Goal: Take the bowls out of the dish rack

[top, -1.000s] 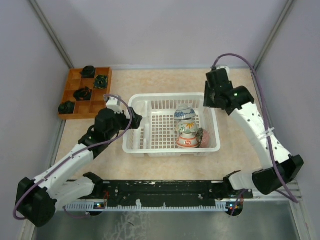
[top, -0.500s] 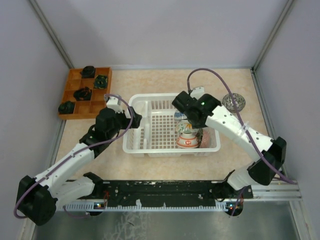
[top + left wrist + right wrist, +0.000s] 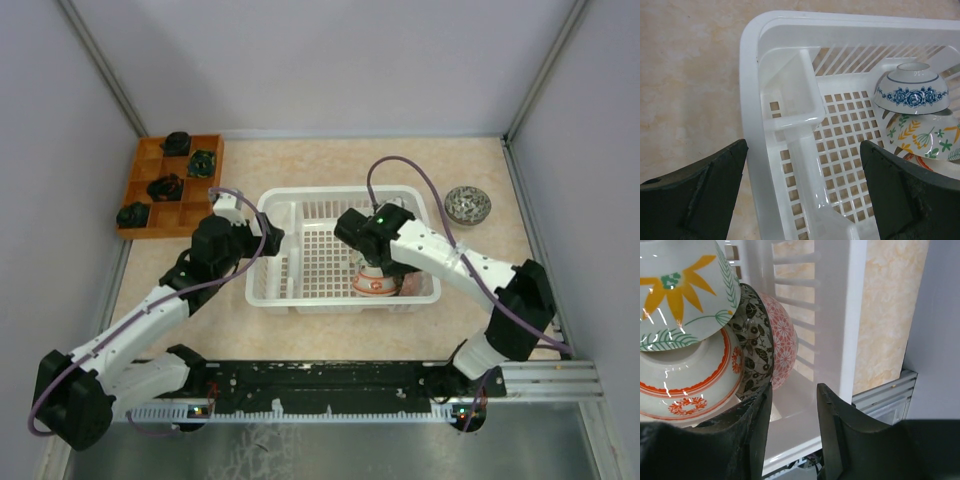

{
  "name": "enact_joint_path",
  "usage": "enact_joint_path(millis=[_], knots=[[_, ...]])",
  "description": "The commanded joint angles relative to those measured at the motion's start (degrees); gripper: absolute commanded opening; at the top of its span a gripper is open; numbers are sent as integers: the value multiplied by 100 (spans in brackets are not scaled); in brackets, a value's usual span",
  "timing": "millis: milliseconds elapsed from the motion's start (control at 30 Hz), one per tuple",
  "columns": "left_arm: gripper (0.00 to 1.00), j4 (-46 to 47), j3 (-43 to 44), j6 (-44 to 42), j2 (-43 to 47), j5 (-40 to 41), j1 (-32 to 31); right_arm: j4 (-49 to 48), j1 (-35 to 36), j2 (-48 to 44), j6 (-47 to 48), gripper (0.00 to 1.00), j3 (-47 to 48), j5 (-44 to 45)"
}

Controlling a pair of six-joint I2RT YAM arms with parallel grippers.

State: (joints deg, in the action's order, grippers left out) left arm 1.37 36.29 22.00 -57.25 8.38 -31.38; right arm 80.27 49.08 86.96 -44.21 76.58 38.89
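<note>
The white dish rack point(image 3: 330, 194) stands mid-table. Bowls stand on edge at its right end. A white bowl with red-orange marks point(image 3: 374, 285) shows under my right arm. My right gripper point(image 3: 387, 266) is above the bowls in the rack, open by a narrow gap and empty point(image 3: 792, 410). Its left finger point(image 3: 752, 435) shows beside a dark leaf-patterned bowl point(image 3: 756, 347) and a pink-red bowl point(image 3: 784, 342). My left gripper point(image 3: 268, 240) is wide open astride the rack's left wall point(image 3: 752, 100). A blue-and-white bowl point(image 3: 911, 93) shows beyond it. A dark speckled bowl point(image 3: 467, 204) sits on the table.
A brown wooden tray point(image 3: 148, 207) with dark lumps stands at the back left. The rack's near-right wall point(image 3: 855, 315) is close to my right gripper's right finger point(image 3: 840, 435). Grey walls enclose the table. A black rail point(image 3: 330, 378) runs along the near edge.
My right arm has swung toward the near side and down over the bowls in the rack. The dark speckled bowl now sits uncovered on the table. The left arm has not moved.
</note>
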Motion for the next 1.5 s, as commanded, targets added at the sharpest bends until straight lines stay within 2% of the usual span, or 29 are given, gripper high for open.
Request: enact_joint_path(millis=[0, 333, 867, 1233, 1400, 1467], knots=[[99, 43, -92, 0, -84, -198, -18, -187, 119, 130, -218, 42, -63, 64], [99, 86, -166, 1, -67, -179, -18, -293, 133, 572, -322, 42, -130, 186], [99, 241, -346, 52, -159, -221, -18, 297, 121, 1238, -879, 39, -96, 551], [99, 297, -404, 86, -214, -211, -18, 531, 114, 1442, -1046, 26, -81, 627], [99, 302, -422, 94, -203, -208, -18, 554, 111, 1462, -1039, 15, -46, 688], [99, 318, -431, 110, -221, -218, -18, 560, 113, 1472, -1021, 7, -1, 736]])
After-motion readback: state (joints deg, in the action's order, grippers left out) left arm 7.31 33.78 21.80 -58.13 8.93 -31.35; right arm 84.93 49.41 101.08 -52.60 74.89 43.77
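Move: Under the right hand, the pink patterned bowl leans on edge in the rack's near right corner, its middle about 2 cm ahead, 1 cm left and some 8 cm below. Left of the hand by about 9 cm is the red-banded bowl, 2 cm ahead; the yellow-flower bowl is also 9 cm left, but 7 cm ahead. From the idle left hand, the pink bowl lies roughly 29 cm right, 8 cm back and 10 cm lower. Sinking about 5 cm into the rack's near right corner, the right hand straddles the pink bowl's wall, one finger inside and one outside. Its fingertips swing some 15 degrees out to the robot's right on the way. Once down, it eases 1 to 2 cm right as the part-open fingers close and pinch the wall near the rim. ##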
